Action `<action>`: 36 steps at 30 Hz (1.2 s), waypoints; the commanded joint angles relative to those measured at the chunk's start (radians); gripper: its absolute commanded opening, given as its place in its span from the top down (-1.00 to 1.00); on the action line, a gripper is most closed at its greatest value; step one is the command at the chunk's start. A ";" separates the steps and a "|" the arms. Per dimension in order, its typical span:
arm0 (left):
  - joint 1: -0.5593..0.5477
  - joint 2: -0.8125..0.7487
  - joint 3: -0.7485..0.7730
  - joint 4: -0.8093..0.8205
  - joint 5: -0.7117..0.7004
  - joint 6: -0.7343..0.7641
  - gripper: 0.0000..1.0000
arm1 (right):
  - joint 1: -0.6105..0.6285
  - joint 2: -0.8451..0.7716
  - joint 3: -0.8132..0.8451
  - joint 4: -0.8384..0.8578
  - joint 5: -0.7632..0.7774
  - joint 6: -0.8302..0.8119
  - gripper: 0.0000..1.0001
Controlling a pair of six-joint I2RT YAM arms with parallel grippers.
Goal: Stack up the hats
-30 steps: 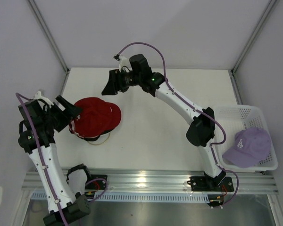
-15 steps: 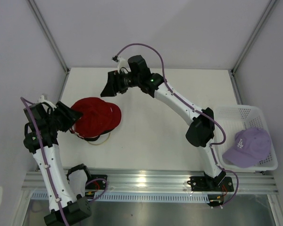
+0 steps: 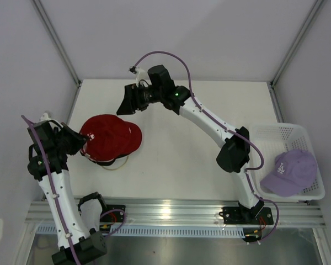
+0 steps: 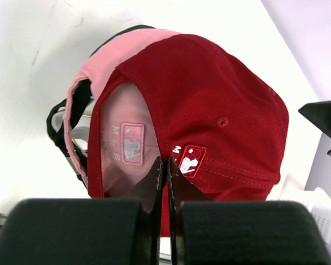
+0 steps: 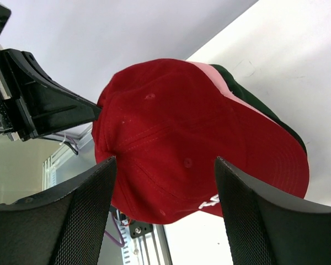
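A red hat (image 3: pixel 113 135) tops a stack at the table's left. Beneath it show a pink hat (image 4: pixel 124 47) and a dark green hat (image 5: pixel 248 91). My left gripper (image 3: pixel 84 144) is shut on the red hat's (image 4: pixel 220 110) rear edge: one finger lies over the pink inside, the other over the red outside by the small logo, as the left gripper (image 4: pixel 166 161) shows in its own view. My right gripper (image 3: pixel 126 102) hangs open above the stack's far side, with the red hat (image 5: pixel 171 138) below its spread fingers (image 5: pixel 88 210), apart from them. A lavender hat (image 3: pixel 295 170) lies in the basket.
A white mesh basket (image 3: pixel 281 132) sits at the table's right edge. A gold wire stand (image 3: pixel 118 164) peeks out under the stack's near side. The metal rail (image 3: pixel 176 212) runs along the table's near edge. Booth walls stand close on the left and behind.
My left gripper has shut on the red hat's rear edge, and its arm has shifted slightly toward the near side. The right gripper has shifted a little left, still open.
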 commanded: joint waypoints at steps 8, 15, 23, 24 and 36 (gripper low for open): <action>0.036 -0.072 0.083 -0.039 -0.151 -0.047 0.99 | -0.017 0.001 -0.032 -0.040 0.083 0.039 -0.49; 0.071 -0.060 0.082 -0.060 -0.217 -0.086 0.99 | -0.068 -0.080 -0.265 0.063 0.109 0.148 -0.52; 0.111 -0.110 -0.084 -0.065 -0.253 -0.128 0.99 | -0.077 -0.114 -0.419 0.169 0.095 0.207 -0.55; 0.120 -0.113 -0.105 -0.065 -0.253 -0.137 0.99 | -0.077 -0.111 -0.417 0.173 0.087 0.211 -0.54; 0.175 -0.121 -0.147 -0.037 -0.242 -0.152 0.99 | -0.022 -0.088 -0.477 0.332 0.020 0.245 -0.45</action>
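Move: My left hand grips the back rim of the red hat; the pink and dark hats beneath it centre about 6 cm ahead, 9 cm right and 8 cm below. The red brim is roughly 6 cm ahead of that hand, 17 cm right and 9 cm below. From my open right hand the brim lies about 4 cm back, 2 cm right and 14 cm below, with the hats beneath about 5 cm back, 7 cm left, 13 cm below. Keeping my left pinch on the red hat's back rim, I draw it left and back over the hats below, lifting slightly first, then pulling down to end about 5 cm lower, turning some 25 degrees counter-clockwise. Meanwhile my right hand sinks about 15 cm towards the brim, easing right and tipping about 20 degrees, then rises some 2 cm and edges back left, fingers still open. ##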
